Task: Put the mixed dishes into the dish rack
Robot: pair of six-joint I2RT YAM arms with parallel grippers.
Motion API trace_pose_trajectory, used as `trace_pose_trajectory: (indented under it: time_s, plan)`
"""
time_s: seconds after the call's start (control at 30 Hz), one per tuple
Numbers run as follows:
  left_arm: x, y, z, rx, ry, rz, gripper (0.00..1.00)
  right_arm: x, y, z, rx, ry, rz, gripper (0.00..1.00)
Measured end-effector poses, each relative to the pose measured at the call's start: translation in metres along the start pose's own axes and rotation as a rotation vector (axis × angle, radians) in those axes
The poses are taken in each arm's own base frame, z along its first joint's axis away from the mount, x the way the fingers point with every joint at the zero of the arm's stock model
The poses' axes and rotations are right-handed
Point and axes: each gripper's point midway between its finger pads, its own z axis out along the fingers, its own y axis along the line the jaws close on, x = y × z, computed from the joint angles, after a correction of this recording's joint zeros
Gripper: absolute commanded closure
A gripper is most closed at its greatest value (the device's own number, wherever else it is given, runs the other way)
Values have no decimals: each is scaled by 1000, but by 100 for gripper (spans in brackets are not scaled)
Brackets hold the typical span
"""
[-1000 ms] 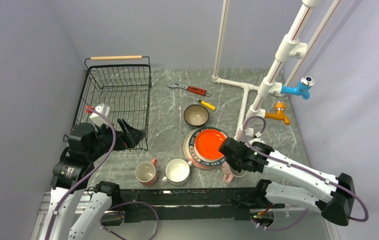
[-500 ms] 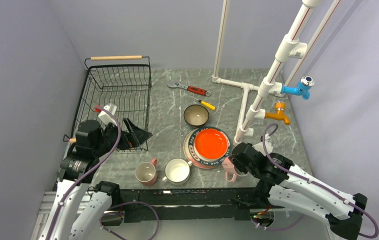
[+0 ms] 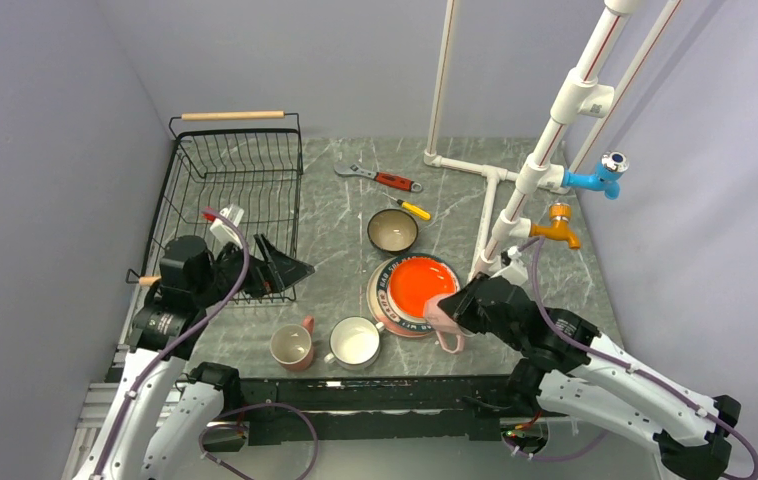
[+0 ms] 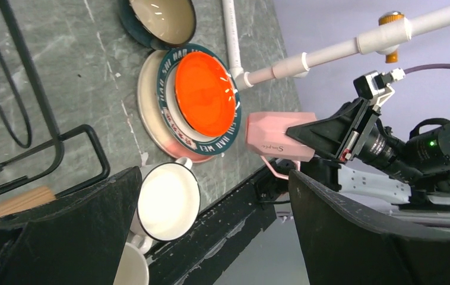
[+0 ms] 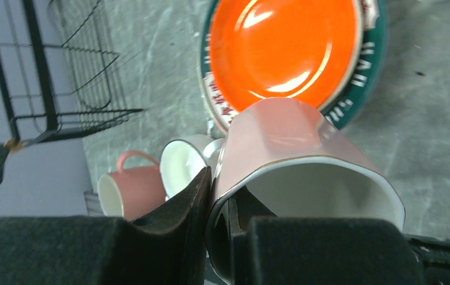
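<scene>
My right gripper (image 3: pixel 457 312) is shut on a pink mug (image 3: pixel 444 320), one finger inside its rim and one outside. The mug (image 5: pixel 288 142) hangs tipped on its side above the table, by the near right edge of the orange-red plate (image 3: pixel 420 286). That plate lies on the lettered-rim plate (image 3: pixel 382 290). The teal bowl (image 3: pixel 392 231) sits behind them. A second pink mug (image 3: pixel 292 346) and the white mug (image 3: pixel 355 341) stand near the front edge. My left gripper (image 3: pixel 280 265) is open and empty at the near right corner of the black dish rack (image 3: pixel 233 115).
A red-handled wrench (image 3: pixel 385 179) and a yellow-handled screwdriver (image 3: pixel 411 208) lie behind the bowl. The white pipe frame (image 3: pixel 495 200) rises at the back right, carrying a blue tap (image 3: pixel 595 178) and an orange tap (image 3: pixel 558 226). Walls close in left, right and behind.
The right gripper has lifted the pink mug off the table, tipped it over and carried it left toward the plates. The left gripper has swung right along the rack's near edge, still open.
</scene>
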Motion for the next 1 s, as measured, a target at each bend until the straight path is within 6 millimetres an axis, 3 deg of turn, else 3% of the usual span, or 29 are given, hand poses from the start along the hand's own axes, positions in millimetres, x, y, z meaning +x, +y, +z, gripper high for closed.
trace_pose_trajectory:
  time_s: [0.2, 0.33, 0.47, 0.8, 1.0]
  plan:
    - [7, -13, 8, 121, 42, -10, 1, 6, 38, -8, -190, 46, -129, 100]
    - [15, -26, 14, 240, 65, -12, 1, 21, 88, -22, -470, 118, -217, 100]
    - [24, -50, 16, 359, 102, 13, 1, 41, 135, -51, -814, 187, -273, 100]
    - [45, -121, 1, 654, 113, 156, 1, 36, 187, -120, -1255, 148, -326, 100]
    - [44, -141, -6, 752, 36, 211, 1, 31, 205, -132, -1351, 143, -278, 100]
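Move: The right hand already holds the pink mug, which sits about 25 cm to the right of the open left gripper, 3 cm back and 12 cm below it. From the right hand, that gripper is about 27 cm left, 2 cm ahead and 10 cm higher. The plate stack lies 11 cm ahead and 5 cm left of the right hand, the white mug level with that hand and 18 cm left, both 10-13 cm lower. Keeping its pinch on the pink mug's rim, the right hand lifts it about 20 cm while swinging left and somewhat back, turning strongly until the mug's bottom faces the left gripper. The left hand comes to meet it, some 10 cm right and nearly as much up and back, its wide-open fingers turning clockwise and tipping up to straddle the mug's bottom without closing. ##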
